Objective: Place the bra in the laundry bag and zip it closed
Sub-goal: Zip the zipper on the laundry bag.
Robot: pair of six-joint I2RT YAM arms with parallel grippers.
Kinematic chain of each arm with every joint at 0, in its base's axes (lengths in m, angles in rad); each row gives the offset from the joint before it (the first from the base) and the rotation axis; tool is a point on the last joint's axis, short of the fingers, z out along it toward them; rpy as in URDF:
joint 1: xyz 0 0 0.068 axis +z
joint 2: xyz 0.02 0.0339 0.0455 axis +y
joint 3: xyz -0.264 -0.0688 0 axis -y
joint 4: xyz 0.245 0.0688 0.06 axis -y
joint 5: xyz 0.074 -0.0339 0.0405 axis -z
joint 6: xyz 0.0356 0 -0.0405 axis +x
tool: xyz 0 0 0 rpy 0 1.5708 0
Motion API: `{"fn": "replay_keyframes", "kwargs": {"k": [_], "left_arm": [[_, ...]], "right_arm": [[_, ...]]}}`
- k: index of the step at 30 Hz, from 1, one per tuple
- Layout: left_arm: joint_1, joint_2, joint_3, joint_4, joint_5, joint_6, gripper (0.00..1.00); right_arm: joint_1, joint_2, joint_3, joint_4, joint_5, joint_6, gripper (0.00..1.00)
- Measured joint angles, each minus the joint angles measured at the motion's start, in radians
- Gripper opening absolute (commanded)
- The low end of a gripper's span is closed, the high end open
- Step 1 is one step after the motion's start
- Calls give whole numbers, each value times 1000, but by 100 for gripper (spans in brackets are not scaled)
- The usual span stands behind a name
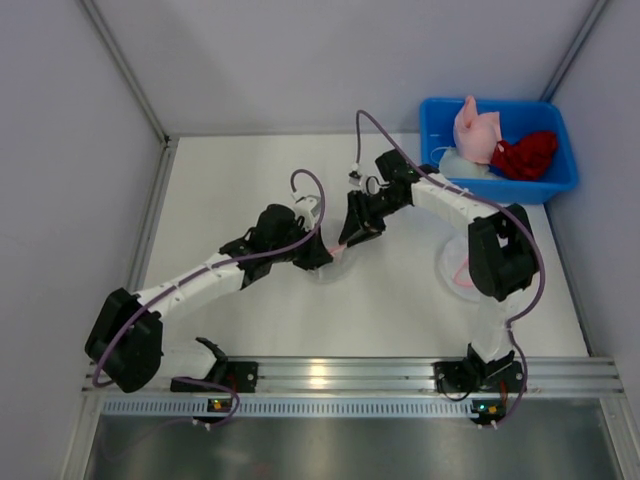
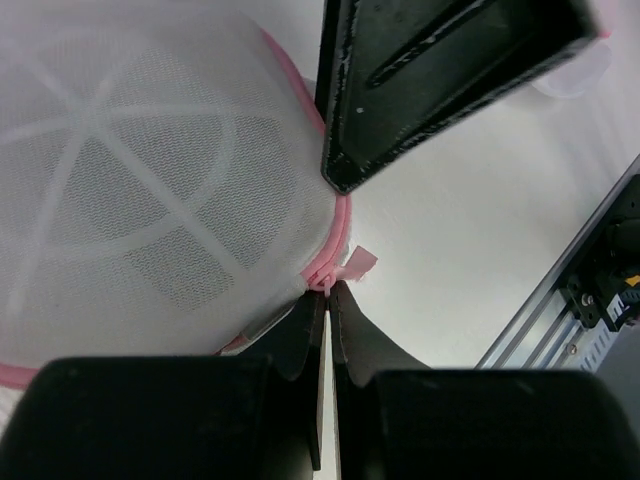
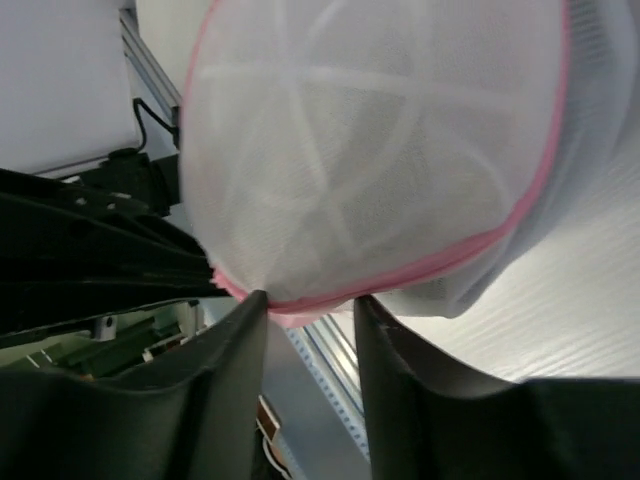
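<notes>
The laundry bag (image 2: 150, 180) is a white mesh dome with a pink zipper seam; it lies mid-table (image 1: 330, 272) where both arms meet. My left gripper (image 2: 328, 290) is shut on the small pink zipper pull (image 2: 345, 268) at the bag's edge, and in the top view it (image 1: 318, 255) sits at the bag's left side. My right gripper (image 3: 310, 305) is open, its fingertips resting against the pink seam (image 3: 450, 255) from the other side (image 1: 345, 240). The bra is hidden; through the mesh only pale ribs show.
A blue bin (image 1: 560, 180) at the back right holds a pink garment (image 1: 470, 130) and a red one (image 1: 525, 155). Another pale round mesh item (image 1: 452, 268) lies under the right arm. A metal rail (image 1: 350, 375) runs along the near edge.
</notes>
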Motion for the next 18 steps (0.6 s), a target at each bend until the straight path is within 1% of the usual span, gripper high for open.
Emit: {"fn": "replay_keyframes", "kwargs": {"k": [1,2,4,5,8,13,18], "left_arm": [[0,0,0,1,0,0,0],[0,0,0,2,-1,0,0],[0,-2,-1,1,-5,0,0],[0,-6,-3,0,-10,1,0],[0,-32,-20,-8,-24,2,0],[3,-118,-77,-4,-51,6,0],[6,-159,-89,1,-73,15,0]], "right_arm": [[0,14,3,1,5,2,28],[0,29,8,0,9,2,15],[-1,53,19,-5,11,4,4],[-1,58,26,-8,10,5,0],[-6,63,46,-18,3,5,0],[-21,63,57,-26,-37,13,0],[-41,63,57,-25,-36,18,0]]}}
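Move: The zipper strip of the laundry bag runs between the right hand's half-open fingertips, about 1 cm below the right hand point; the bag's body sits 2 cm left, level ahead, and some 5 cm down. A second bag lies roughly 29 cm right and 6 cm back, 9 cm lower. From the left hand, already pinching the cord end at the bag's corner, that spot on the zipper is about 5 cm right and 4 cm ahead, about level in height. Right dips, pinches the zipper strip and edges forward while left, keeping the cord end, draws about 2.5 cm left. ##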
